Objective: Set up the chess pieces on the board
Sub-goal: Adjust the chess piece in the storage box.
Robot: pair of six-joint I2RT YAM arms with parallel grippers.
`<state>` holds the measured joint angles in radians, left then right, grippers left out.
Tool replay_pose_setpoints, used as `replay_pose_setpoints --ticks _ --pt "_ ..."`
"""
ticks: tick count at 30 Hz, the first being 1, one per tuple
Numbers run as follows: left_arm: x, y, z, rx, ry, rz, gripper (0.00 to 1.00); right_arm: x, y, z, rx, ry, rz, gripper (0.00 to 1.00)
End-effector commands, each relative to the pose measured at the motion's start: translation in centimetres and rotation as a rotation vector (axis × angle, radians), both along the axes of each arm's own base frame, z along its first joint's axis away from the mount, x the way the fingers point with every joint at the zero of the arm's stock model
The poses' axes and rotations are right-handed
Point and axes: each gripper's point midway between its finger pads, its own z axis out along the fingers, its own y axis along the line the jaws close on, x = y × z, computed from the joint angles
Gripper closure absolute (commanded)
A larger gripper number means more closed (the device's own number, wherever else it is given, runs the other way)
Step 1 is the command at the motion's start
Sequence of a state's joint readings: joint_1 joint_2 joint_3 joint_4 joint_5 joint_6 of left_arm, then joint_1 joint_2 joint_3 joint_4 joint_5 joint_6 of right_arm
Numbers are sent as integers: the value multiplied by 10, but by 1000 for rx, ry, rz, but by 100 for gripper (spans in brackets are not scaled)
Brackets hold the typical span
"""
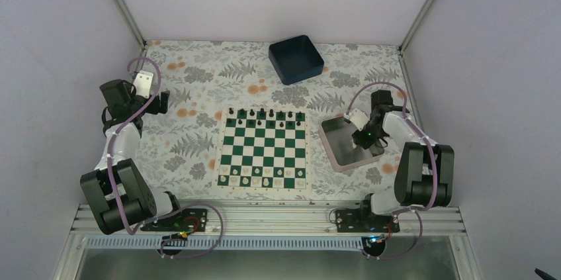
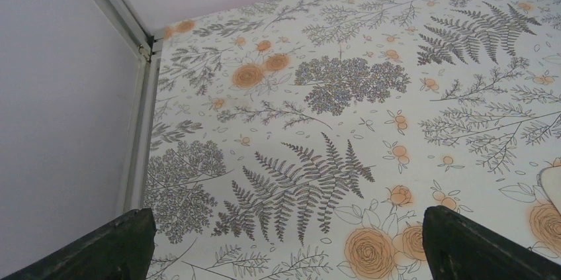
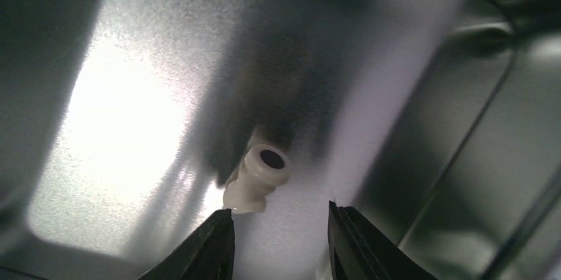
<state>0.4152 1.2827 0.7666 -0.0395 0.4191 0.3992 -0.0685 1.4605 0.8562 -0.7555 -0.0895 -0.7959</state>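
The green and white board [image 1: 264,151] lies in the middle of the table. Several white chess pieces [image 1: 264,175] stand along its near rows, and black pieces [image 1: 264,118] line the far edge. In the right wrist view one cream chess piece [image 3: 259,177] lies on its side on the floor of the silver tray [image 3: 132,114], hollow base toward the camera. My right gripper [image 3: 281,220] is open just short of it, the left fingertip [image 3: 221,230] almost touching the piece. My left gripper [image 2: 288,240] is wide open and empty above the floral cloth, far left of the board.
The silver tray [image 1: 333,147] sits right of the board with my right gripper [image 1: 369,142] lowered into it. A dark blue bin [image 1: 296,59] stands at the back. My left gripper [image 1: 161,102] hovers near the left wall. The tray's wall [image 3: 463,114] rises close on the right.
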Motion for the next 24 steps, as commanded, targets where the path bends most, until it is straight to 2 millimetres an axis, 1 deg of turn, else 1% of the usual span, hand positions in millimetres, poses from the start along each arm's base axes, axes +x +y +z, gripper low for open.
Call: replay_pose_setpoints --ticks 1,9,16,20,21,24 --pt "-1 -2 5 -9 -20 -10 0 -10 5 -18 48 56 7 61" --pt "0 -2 1 -12 -11 -11 0 -6 4 -27 63 60 -2 64" --pt "-1 -1 0 -9 -8 -8 0 -5 7 -38 84 76 4 72" --pt "-1 -1 0 -8 -6 -7 0 -3 7 -39 82 70 11 76" --pt "-1 -1 0 -8 -6 -8 0 -2 7 -38 84 66 12 78" --pt "0 -1 0 -7 -7 -7 0 1 7 -36 80 50 19 90"
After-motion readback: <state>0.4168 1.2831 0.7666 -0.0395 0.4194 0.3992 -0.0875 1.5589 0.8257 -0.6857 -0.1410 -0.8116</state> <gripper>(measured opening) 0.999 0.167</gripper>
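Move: The tipped-over white chess piece lies on the storage box floor almost straight below the right gripper: about 4 cm down, level fore and aft, and 1 cm to the left. The box's middle is some 4 cm left and 1 cm back of that gripper; the chessboard's middle lies about 34 cm left and 3 cm back. From the left gripper the piece is roughly 64 cm right, 11 cm back and 17 cm down. Lower the already half-open right gripper about 3 cm into the storage box onto the lying chess piece, letting it drift about a centimetre back and then forward again. Once down, hold that height and close the fingers by more than half, bringing the fingertips to both sides of the piece's body, just beside its base, to pinch it. ##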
